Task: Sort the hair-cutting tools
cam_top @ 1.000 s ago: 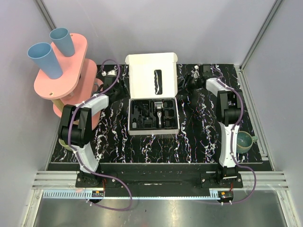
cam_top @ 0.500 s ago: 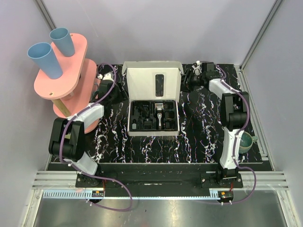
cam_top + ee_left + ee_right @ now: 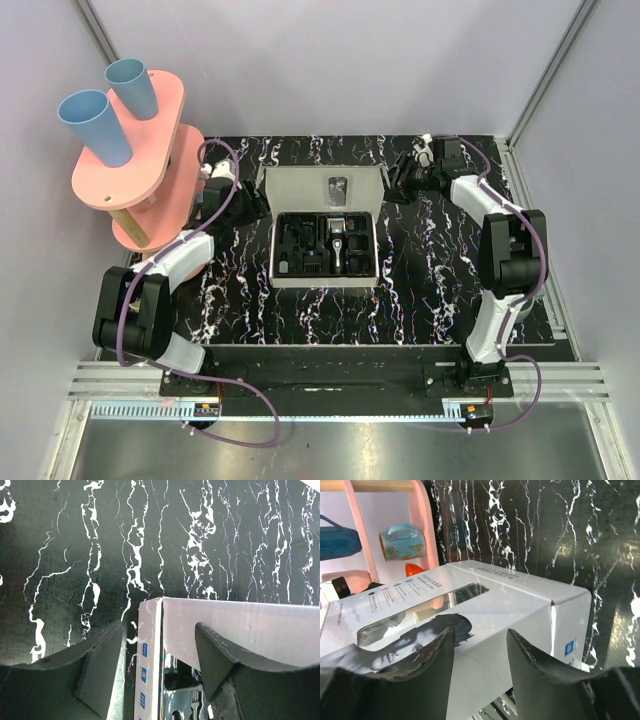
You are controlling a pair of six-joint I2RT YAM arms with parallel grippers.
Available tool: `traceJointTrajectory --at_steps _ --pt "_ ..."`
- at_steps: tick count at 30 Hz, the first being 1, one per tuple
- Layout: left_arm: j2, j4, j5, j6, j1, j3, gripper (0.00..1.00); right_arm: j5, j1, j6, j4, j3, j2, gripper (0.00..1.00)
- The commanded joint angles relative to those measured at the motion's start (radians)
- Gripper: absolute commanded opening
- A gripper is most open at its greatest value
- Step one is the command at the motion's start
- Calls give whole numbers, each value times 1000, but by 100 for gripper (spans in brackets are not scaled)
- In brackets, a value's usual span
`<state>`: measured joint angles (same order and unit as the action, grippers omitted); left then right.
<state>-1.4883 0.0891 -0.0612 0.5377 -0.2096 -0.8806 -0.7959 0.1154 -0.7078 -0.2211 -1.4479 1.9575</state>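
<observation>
The white box (image 3: 322, 281) lies mid-table with its black tray showing. In the tray rest the slim clipper with its grey head (image 3: 340, 243) and black comb attachments (image 3: 300, 252). The lid (image 3: 318, 186) stands raised at the box's back edge, nearly upright. My left gripper (image 3: 247, 205) is at the lid's left end. In the left wrist view its open jaws (image 3: 157, 652) straddle the lid's side flap (image 3: 150, 645). My right gripper (image 3: 396, 181) is at the lid's right end, open (image 3: 479, 642), with the windowed lid (image 3: 470, 605) just beyond its fingertips.
A pink two-tier stand (image 3: 140, 165) with two blue cups (image 3: 95, 125) fills the back left, close to the left arm. A pale blue mug (image 3: 402, 542) sits on its lower shelf. Grey walls close in the back and sides.
Both arms have risen with the lid's ends. The lid, tilted back behind the box a second ago, has swung up and now stands nearly upright.
</observation>
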Motion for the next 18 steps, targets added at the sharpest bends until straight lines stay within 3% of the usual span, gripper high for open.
traceJointTrajectory --at_steps 1,5,9,12,18 --pt "56 97 -49 24 -7 38 64 86 18 60 -52 37 -112 54" --pt "69 106 -54 33 -7 68 64 148 20 79 -95 57 -149 54" --pt "76 112 -52 34 -7 89 63 442 20 33 -147 110 -215 54" --pt "80 116 -54 38 -7 103 63 572 20 -7 -143 168 -272 54" --pt "85 129 -51 41 -7 124 63 513 44 48 -132 198 -293 54"
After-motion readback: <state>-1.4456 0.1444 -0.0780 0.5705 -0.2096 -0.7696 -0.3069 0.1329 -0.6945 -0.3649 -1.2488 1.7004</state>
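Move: The case's raised lid stands between the hands. Its middle is about 16 cm to the right hand's left and level fore-and-aft, perhaps 2 cm lower. From the left hand it is some 15 cm to the right and 3 cm ahead, about level in height. The open case's tray lies in front of the lid, roughly 9 cm nearer the robot than the lid's middle and 10 cm below it. The clipper lies in the tray, some 3 cm right of its middle. To its right and away from the lid's right corner, the right hand swings about 6 cm, drawing back some 3 cm and sinking about 2. Its wrist turns clockwise and rolls left side down, with the fingers staying half open. Meanwhile the left hand eases back and down, about 2 cm each way, beside the lid's left edge, fingers still open; whether it touches cannot be seen. ##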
